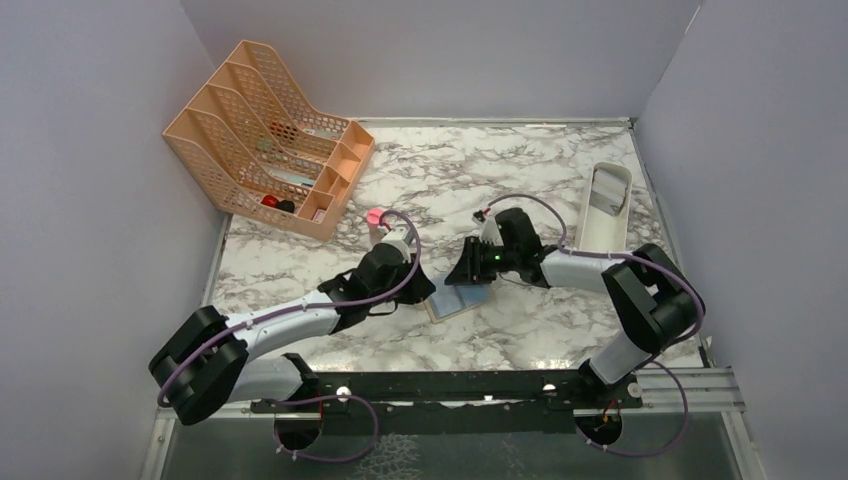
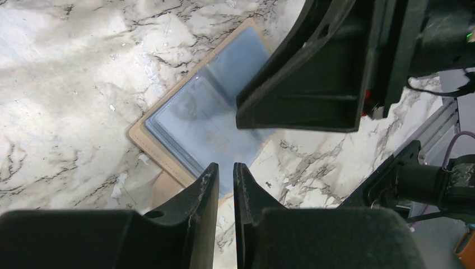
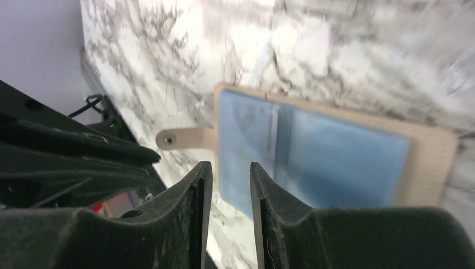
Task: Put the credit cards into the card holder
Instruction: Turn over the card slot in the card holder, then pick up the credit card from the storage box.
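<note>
The card holder (image 1: pixel 458 303) lies open and flat on the marble, tan rim outside and light blue sleeves inside (image 2: pixel 207 106) (image 3: pixel 336 162). Its snap tab (image 3: pixel 179 138) sticks out to one side. My left gripper (image 2: pixel 225 168) hovers over the holder's near edge, its jaws a narrow slit apart with nothing between them. My right gripper (image 3: pixel 231 166) hangs over the opposite end from the tab, jaws somewhat wider and also empty. In the top view the left gripper (image 1: pixel 424 292) and right gripper (image 1: pixel 468 272) flank the holder closely. No loose credit cards are in view.
A peach mesh file rack (image 1: pixel 265 135) stands at the back left with a red item (image 1: pixel 270 200) in it. A long white tray (image 1: pixel 605 205) lies at the back right. A small pink object (image 1: pixel 375 215) sits behind the left arm. Grey walls enclose the table.
</note>
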Robot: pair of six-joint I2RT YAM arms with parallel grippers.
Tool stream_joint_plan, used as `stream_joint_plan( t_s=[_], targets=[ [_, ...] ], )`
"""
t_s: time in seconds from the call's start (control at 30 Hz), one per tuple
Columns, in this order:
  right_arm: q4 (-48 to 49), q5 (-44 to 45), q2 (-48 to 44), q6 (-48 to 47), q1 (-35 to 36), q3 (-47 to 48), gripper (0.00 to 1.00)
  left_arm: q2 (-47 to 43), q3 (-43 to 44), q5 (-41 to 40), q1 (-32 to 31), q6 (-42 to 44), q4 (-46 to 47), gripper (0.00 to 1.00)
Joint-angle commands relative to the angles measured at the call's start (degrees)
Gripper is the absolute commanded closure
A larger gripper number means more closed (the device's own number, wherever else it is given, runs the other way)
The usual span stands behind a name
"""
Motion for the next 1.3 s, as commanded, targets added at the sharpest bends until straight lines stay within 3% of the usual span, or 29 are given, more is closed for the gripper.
stream_joint_plan(
  t_s=[0.0,0.23,0.53,0.7,0.83,1.0,1.07,1.27],
  targets=[
    [-12.4,13.1,-5.2,-9.2,0.2,6.1,0.64,0.1,2.3,-1.3,-0.3,1.4,0.7,0.80],
    [-25.8,34.3,-10.8,-20.1,0.1,16.9,0.64,8.1,3.9,0.5,-0.3,3.3,3.0,0.80],
    [-37.2,49.4,-2.5,-34.5,-5.8,32.6,0.64,10.9,1.6,-0.4,-0.2,4.5,3.8,0.80],
    [-30.8,44.5,-6.0,-40.3,-16.8,31.9,0.65,10.4,1.0,-0.3,-0.1,6.3,1.0,0.80],
    [-25.4,50.2,-7.0,-51.5,-19.9,28.6,0.62,8.6,0.9,-1.0,-0.1,8.1,-0.9,0.80],
    [-34.8,49.9,-4.3,-57.3,-29.8,32.9,0.61,8.1,1.7,-0.1,0.1,9.6,-2.5,0.79],
    [-37.8,46.1,-3.6,-61.2,-33.0,33.9,0.61,8.3,2.4,0.7,0.1,9.8,-3.0,0.79],
    [-38.3,45.1,0.0,-69.5,-37.3,35.9,0.61,9.0,2.2,2.3,0.1,9.4,-2.5,0.79]
  ],
)
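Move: The stack of cards, standing in the far end of the white bin, lies about 25 cm ahead of the right hand and 39 cm to its right, roughly level in height; the bin's middle is some 15 cm ahead and 38 cm right. The open card holder lies about 3 cm below the right hand, 3 cm back and 3 cm right. From the left hand, the card holder is some 2 cm ahead, 8 cm right and 7 cm down. Right hand swings 37 cm right, 20 forward, rising, over the bin, fingers tipping down; left sinks 5 cm. ##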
